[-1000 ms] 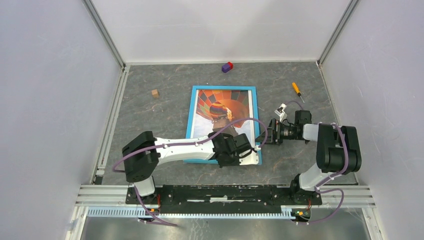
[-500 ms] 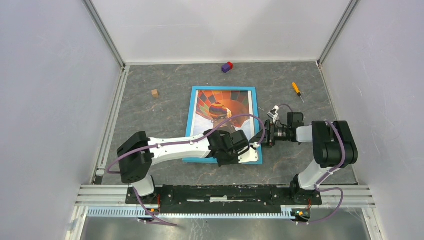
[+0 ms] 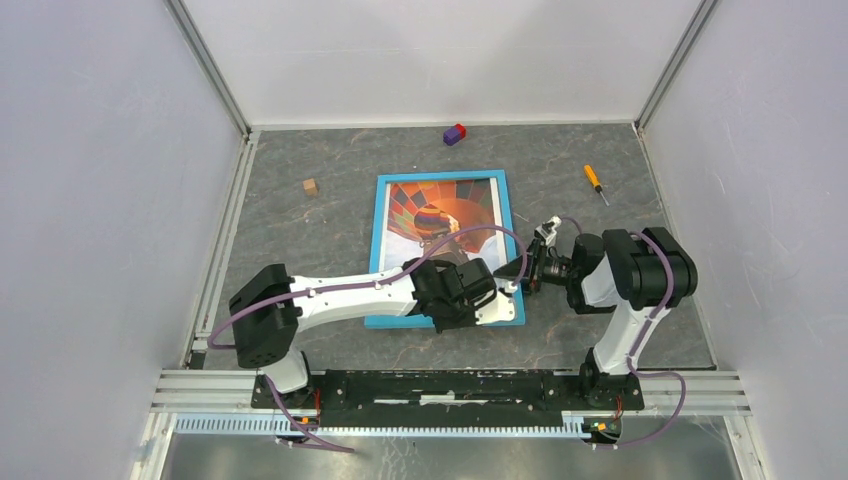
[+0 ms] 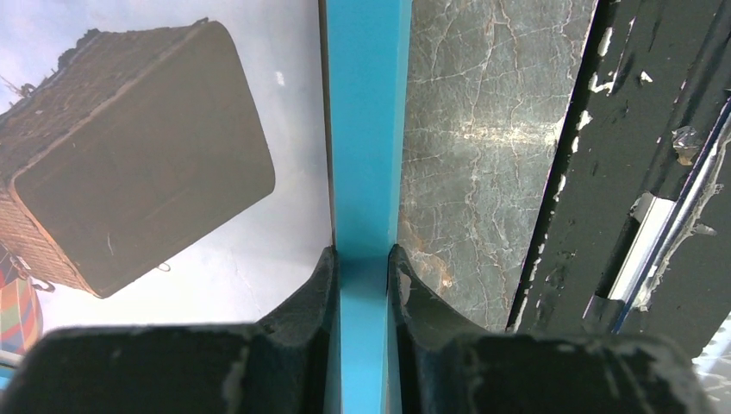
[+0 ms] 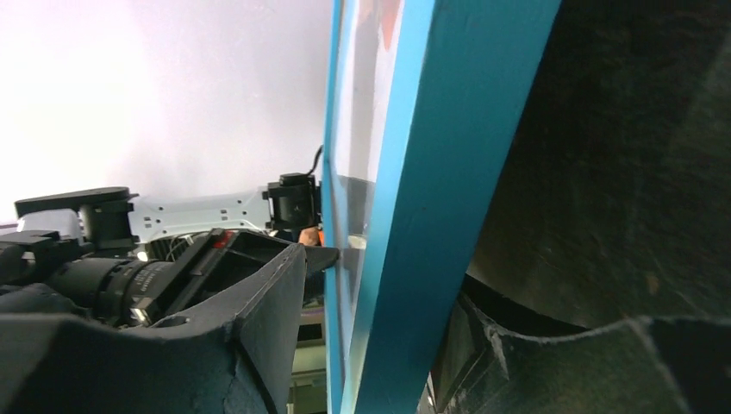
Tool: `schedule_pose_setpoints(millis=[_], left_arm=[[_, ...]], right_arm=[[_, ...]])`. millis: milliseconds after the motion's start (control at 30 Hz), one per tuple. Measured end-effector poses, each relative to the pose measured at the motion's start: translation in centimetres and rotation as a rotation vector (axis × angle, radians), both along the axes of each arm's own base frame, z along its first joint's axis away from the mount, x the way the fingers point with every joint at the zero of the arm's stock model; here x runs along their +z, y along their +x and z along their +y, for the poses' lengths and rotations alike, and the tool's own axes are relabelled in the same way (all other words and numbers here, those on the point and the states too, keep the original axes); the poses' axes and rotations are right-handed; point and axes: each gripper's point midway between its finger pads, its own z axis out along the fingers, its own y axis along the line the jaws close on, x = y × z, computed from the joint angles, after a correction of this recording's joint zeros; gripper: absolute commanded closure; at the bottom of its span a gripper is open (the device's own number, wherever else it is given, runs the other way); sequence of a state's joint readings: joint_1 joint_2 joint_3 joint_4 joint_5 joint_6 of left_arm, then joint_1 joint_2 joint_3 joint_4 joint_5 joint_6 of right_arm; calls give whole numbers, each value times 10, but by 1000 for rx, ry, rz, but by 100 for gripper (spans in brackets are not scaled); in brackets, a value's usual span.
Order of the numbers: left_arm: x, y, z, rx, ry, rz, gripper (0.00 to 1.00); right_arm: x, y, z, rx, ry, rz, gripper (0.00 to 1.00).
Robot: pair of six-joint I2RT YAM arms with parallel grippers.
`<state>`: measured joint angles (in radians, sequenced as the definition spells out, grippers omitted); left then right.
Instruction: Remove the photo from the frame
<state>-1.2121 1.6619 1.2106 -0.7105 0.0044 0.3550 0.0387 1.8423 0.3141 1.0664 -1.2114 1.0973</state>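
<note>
The frame [image 3: 381, 250] lies face up mid-table, its bright-blue border around the photo [image 3: 440, 215] of a hot-air balloon. My left gripper [image 3: 488, 312] is shut on the near border close to the middle. In the left wrist view both pads pinch the blue strip of the frame [image 4: 364, 172], with the photo's wicker basket [image 4: 138, 147] to the left. My right gripper [image 3: 522, 275] straddles the right border of the frame [image 5: 431, 216]. Its fingertips [image 5: 284, 285] are still closing on the glass side and the outer side.
A purple-and-red block [image 3: 455, 133] sits at the back wall. A small wooden cube [image 3: 310, 186] lies far left and an orange-handled screwdriver [image 3: 595, 182] far right. The black base rail [image 3: 440, 385] runs along the near edge, and white walls close in both sides.
The right arm has swung left onto the frame's right border and its jaws have narrowed around it. The frame and the left arm have shifted slightly left.
</note>
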Motion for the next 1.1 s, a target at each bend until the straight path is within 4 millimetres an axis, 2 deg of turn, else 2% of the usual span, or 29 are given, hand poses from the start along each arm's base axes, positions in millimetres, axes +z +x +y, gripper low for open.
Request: schedule_pose_setpoints(millis=[67,233,333,433,500,600,633,867,967,1100], left_arm=[[0,0,1,3,1,3,98],[0,0,3,20,5,9,95],[-1,0,3,24,6,10,79],[0,1,5,34,7,16,59],[3,3,6,44,-6,29,41],[21,16,11,89,-65,43,4],[30,22,13,110,-94,53,0],[98,59,34,252,-339,161,0],[117,73,55,345,-422,211,0],[137,93,84,473,-494,191,0]], right_arm=[[6,3,3,-4,22,-1,49],[14,6,8,-8,41,-22,75],[13,6,9,-22,49,43,91],[10,4,8,-18,32,51,100],[11,3,7,-8,0,33,100],[13,6,5,31,-87,-45,100],[16,7,4,42,-107,-53,100],[32,-2,-7,90,-192,-65,100],[45,0,-11,126,-239,-70,100],[63,7,-15,156,-299,-110,100]])
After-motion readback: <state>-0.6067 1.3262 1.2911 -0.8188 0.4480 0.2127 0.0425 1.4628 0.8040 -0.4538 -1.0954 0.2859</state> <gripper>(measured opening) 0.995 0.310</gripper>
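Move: The right hand is set for the blue frame's right edge, which already lies between its open fingers; from there the screwdriver is some 18 cm ahead, 18 cm to the right and 6 cm lower. The left hand still pinches the frame's raised near edge, with the frame's left edge about 13 cm ahead, 17 cm to its left and a little lower, and the brown block roughly 28 cm ahead and 29 cm left. The right hand closes on the frame's right edge and keeps its pinch as it rises about 6 cm in all, drifting slightly right late on, fingers tipping down. Once that grip is made, the left hand opens wide, frees the near edge and swings up some 14 cm, forward and left over the frame towards its left edge, turning counter-clockwise. ##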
